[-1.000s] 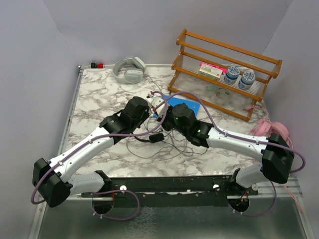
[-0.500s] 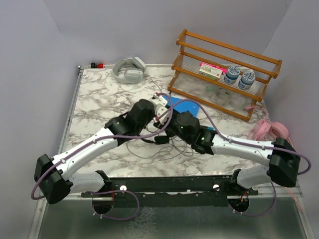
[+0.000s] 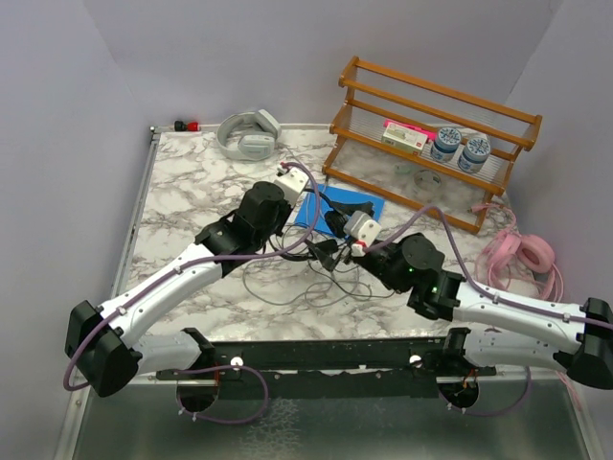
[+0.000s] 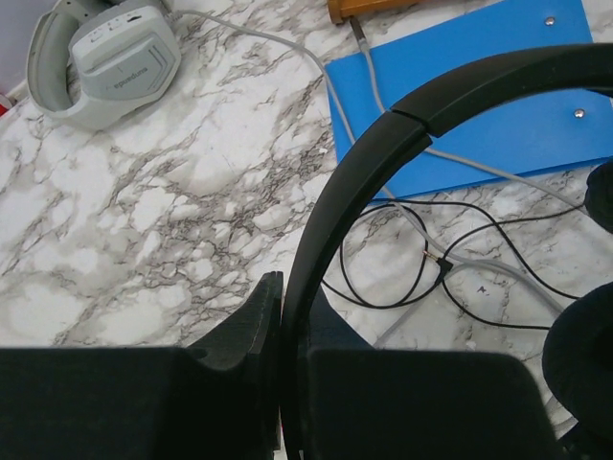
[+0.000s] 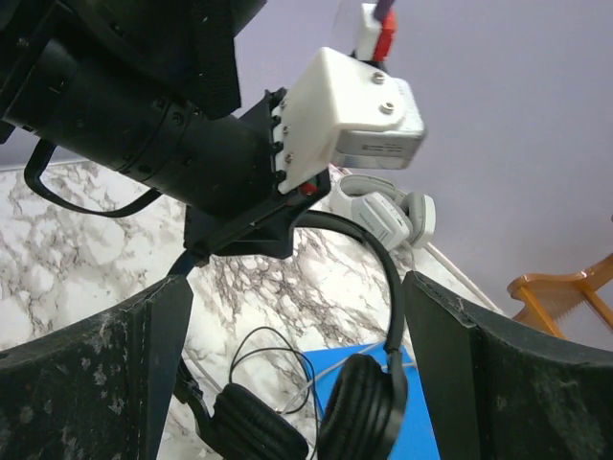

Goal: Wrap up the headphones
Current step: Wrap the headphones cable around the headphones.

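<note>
The small black headphones (image 5: 356, 407) hang well above the marble table (image 3: 182, 201), with my left gripper (image 4: 283, 287) shut on their headband (image 4: 383, 144). Both ear cups dangle below, and their thin black cable (image 4: 412, 287) lies looped on the table. My right gripper (image 5: 295, 287) is open, its fingers standing either side of the ear cups without touching them. In the top view the left gripper (image 3: 305, 226) and right gripper (image 3: 335, 249) meet at mid-table. The grey-white headphones (image 3: 247, 134) lie at the back left. The pink headphones (image 3: 522, 251) lie at the right edge.
A blue mat (image 3: 347, 203) lies under the black headphones. A wooden rack (image 3: 431, 134) with jars and a box stands at the back right. A grey cable (image 4: 287, 43) runs from the grey-white headphones across the mat.
My right gripper has opened and drawn back toward the near right. The left gripper still holds the headband, now a little farther back.
</note>
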Controlling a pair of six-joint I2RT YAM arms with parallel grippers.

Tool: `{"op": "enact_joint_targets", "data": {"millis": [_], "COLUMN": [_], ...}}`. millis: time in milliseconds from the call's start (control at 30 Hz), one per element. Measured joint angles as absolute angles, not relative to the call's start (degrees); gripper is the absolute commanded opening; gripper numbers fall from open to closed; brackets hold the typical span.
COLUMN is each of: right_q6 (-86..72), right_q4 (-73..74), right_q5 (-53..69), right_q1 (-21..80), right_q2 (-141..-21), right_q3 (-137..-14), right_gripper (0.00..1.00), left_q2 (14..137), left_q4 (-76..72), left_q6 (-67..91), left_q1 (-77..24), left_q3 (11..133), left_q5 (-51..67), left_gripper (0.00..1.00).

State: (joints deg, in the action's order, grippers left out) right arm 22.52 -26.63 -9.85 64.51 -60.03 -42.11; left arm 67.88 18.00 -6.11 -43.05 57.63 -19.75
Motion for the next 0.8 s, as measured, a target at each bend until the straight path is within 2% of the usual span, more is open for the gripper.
{"op": "enact_joint_targets", "data": {"millis": [233,400,567,800], "right_q6": [17.80,8.95,-2.83,-12.36], "right_q4": [-27.79,-28.53,-32.47,-42.65], "right_q5": [-9.13,-5.10,2.92,8.47], "right_q1": [60.73,49.50,38.17,35.88], "right_q2": [-53.95,-51.99,-52.23,-58.30], "right_q3": [-37.78,-34.52,-27.68,-19.31], "right_gripper": [0.97,0.97,0.94,0.90], "left_q2": [67.85,68.12,70.48,71.00], "left_q4": [19.92,23.75,29.85,36.51], "left_q6": [-1.96,3.57,9.67,15.57], "left_q1": [-40.49,-38.09,-36.03,-32.82], "left_q3": [57.63,58.63,63.81,68.47], "left_q5": [-19.62,-21.08,-24.14,-24.91], "left_gripper": [0.00,0.00,0.00,0.00]}}
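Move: The free run of headphones cable lies on the table about 30 cm below the open right gripper, some 6 cm ahead and 3 cm to its right. The ear cups hang about 8 cm ahead, 3 cm left and 10 cm below that gripper; the blue board's middle is roughly 28 cm ahead, 5 cm right, on the table. From the left hand, gripping the headband, that cable is some 19 cm right, 2 cm back and 21 cm below. Swing the empty, wide-open right gripper clear of the headphones, about 10 cm to the right and some 6 cm forward, then sink roughly 12 cm towards the cable on the table, tipping the fingers down. Meanwhile keep the left gripper shut on the headband and carry it about 7 cm left, turning counter-clockwise some 25 degrees. ##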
